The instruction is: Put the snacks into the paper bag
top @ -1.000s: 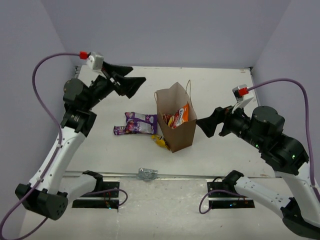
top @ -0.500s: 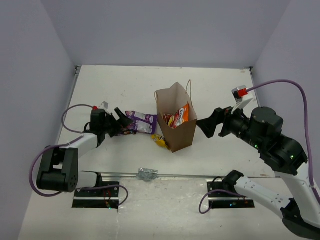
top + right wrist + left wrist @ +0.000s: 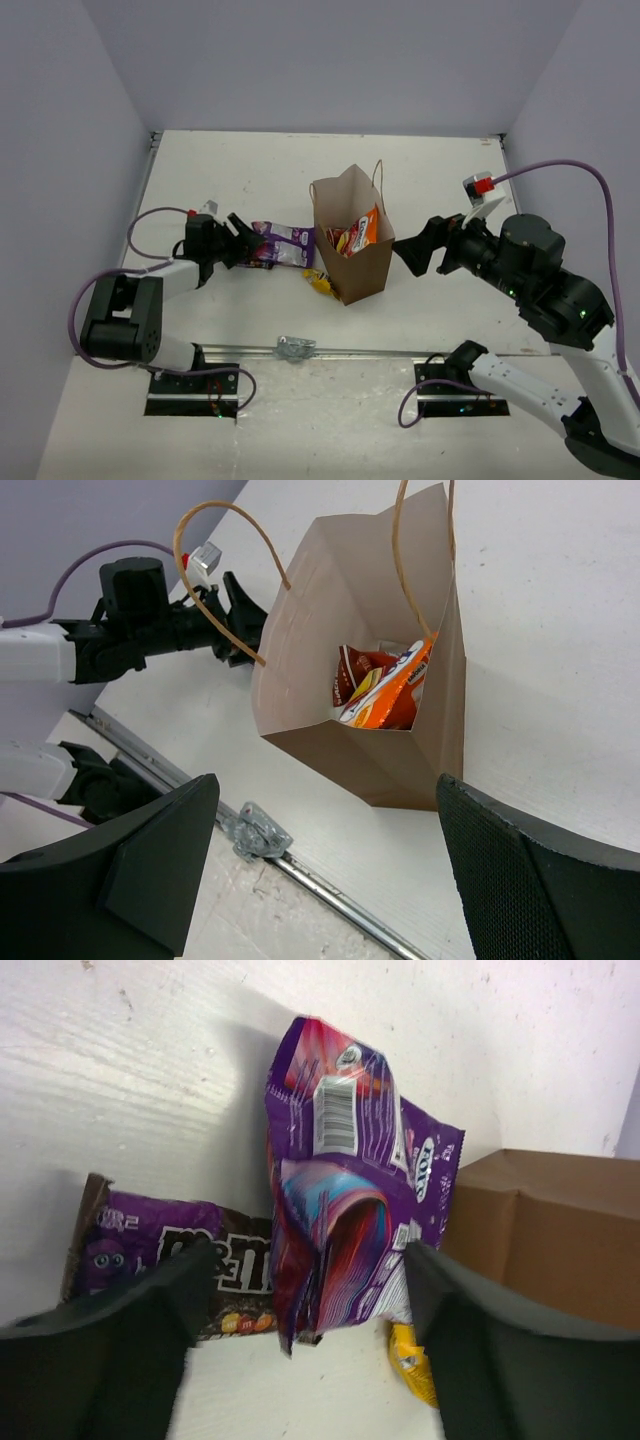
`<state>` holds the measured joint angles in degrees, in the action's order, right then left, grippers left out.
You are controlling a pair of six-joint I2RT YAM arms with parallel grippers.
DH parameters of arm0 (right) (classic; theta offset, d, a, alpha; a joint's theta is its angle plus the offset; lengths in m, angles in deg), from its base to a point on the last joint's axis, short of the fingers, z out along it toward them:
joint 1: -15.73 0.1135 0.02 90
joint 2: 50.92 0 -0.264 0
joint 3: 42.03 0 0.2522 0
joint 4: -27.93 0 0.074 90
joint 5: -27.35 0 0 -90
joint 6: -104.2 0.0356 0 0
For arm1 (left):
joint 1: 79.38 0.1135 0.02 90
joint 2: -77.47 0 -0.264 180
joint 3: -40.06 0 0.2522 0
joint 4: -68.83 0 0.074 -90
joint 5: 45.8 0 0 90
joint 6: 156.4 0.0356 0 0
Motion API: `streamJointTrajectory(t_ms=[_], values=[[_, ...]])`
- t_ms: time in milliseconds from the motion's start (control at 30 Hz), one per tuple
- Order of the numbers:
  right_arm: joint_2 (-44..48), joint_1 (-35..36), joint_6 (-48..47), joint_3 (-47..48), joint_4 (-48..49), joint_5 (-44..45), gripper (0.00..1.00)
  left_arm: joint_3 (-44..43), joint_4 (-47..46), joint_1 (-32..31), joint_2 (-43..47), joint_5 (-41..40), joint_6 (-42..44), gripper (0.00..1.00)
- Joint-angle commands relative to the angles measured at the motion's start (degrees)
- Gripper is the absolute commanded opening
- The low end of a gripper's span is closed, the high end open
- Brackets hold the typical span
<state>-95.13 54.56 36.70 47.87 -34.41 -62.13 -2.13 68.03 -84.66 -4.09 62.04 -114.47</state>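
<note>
The brown paper bag (image 3: 362,272) stands upright mid-table, holding an orange packet (image 3: 366,230) and a red one (image 3: 352,670). A glossy purple packet (image 3: 288,243) lies left of it, partly over a purple-and-brown M&M's packet (image 3: 150,1250). A small yellow piece (image 3: 318,283) lies at the bag's foot. My left gripper (image 3: 240,243) is low on the table, open, its jaws either side of the purple packet's (image 3: 350,1190) near end, touching nothing. My right gripper (image 3: 415,250) is open and empty, in the air right of the bag (image 3: 360,750).
A crumpled silver piece (image 3: 295,347) sits on the metal rail along the table's near edge, also in the right wrist view (image 3: 255,832). Purple walls close the table at left, back and right. The left arm's cable (image 3: 150,225) loops beside it.
The left arm has swung down from high at the back left to table level beside the purple packets, then edged slightly closer. The right arm and bag have not moved.
</note>
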Motion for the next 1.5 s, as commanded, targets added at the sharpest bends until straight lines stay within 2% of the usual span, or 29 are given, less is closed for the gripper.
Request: streamJointTrajectory(t_ms=[0,33,67,100,200,300,433,533,667,767,833,900,1133,1167,1267,1300,1467], values=[[0.26,-0.24,0.44,0.68,1.73,0.63,0.92,-3.03,-5.73,-1.05,-3.95,3.06,-1.41,0.69],[0.26,-0.24,0.35,0.68,1.73,0.63,0.92,-3.91,-6.61,-1.83,-5.35,3.68,-1.5,0.27],[0.17,-0.33,0.44,0.85,1.64,0.63,0.92,-4.18,-7.22,-2.1,-5.71,4.3,-1.93,0.03],[0.17,-0.33,0.35,0.77,1.73,0.63,0.93,-4.27,-7.14,-2.28,-5.54,4.04,-2.2,0.0],[0.17,-0.33,0.44,0.85,1.64,0.54,0.93,-4.01,-3.99,-2.46,-0.2,0.45,-1.06,0.0],[0.08,-0.42,0.26,0.94,1.64,0.63,0.93,-5.41,1.46,-2.46,12.95,-3.25,1.92,0.0],[-0.35,-0.51,0.17,1.38,1.64,0.54,0.93,-11.81,6.3,-2.46,23.27,1.55,5.96,0.0],[-0.53,-0.51,0.26,1.47,1.64,0.37,0.93,-17.79,4.65,-2.46,29.34,8.14,9.12,0.0],[-0.44,-0.6,0.26,1.56,1.64,0.28,0.93,-20.53,-5.87,-2.46,35.85,10.98,13.35,0.0],[-0.79,-0.51,-0.18,1.99,1.64,0.8,0.93,-25.78,-10.2,-2.46,33.06,15.36,13.19,0.0],[-1.14,-0.68,-0.44,3.13,1.21,1.33,0.93,-33.66,-10.31,-2.46,26.91,20.18,10.22,0.0],[-1.23,-0.77,-0.44,3.66,1.03,0.98,0.93,-37.56,-10.66,-2.54,22.78,20.39,7.13,0.0],[-0.88,-0.86,-0.18,3.4,1.03,1.24,0.93,-48.82,-1.01,-5.96,18.72,9.95,2.55,0.0],[-0.8,-0.86,-0.09,3.4,1.03,1.33,0.93,-51.35,3.36,-7.02,18.28,8.19,3.07,0.0],[-0.71,-0.86,0.09,3.67,1.03,1.51,0.93,-55.32,12.01,-14.56,17.23,-2.09,6.76,0.0],[-0.71,-0.86,0.17,3.67,1.03,1.68,0.93,-56.29,12.54,-18.15,16.88,-3.51,7.03,0.0],[-0.62,-0.95,0.44,3.75,1.03,1.51,0.93,-58.5,16.65,-27.58,14.41,-9.75,7.47,0.0]])
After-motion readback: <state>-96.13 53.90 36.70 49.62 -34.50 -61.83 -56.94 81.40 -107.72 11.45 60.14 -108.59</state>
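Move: Just to the right of the left hand, its fingers open around the near end, lies the purple Fox's packet, middle about 6 cm right, 2 cm ahead and 2 cm lower. The M&M's pack is almost beneath, some 2 cm back and 1 cm left; the yellow packet is about 15 cm right and 7 cm back, the paper bag some 22 cm right and 1 cm ahead. From the idle right hand the purple packet is roughly 22 cm left, 17 cm ahead and 34 cm down. Closing on the left end of the purple packet with a small nudge forward and right, the left hand pinches it and then lifts fast, about 48 cm up, tipping its fingers up by some 60 degrees to just above level. It eases back a few centimetres, and near the top swings right, to the paper bag's side, well above table height, keeping its grip. ##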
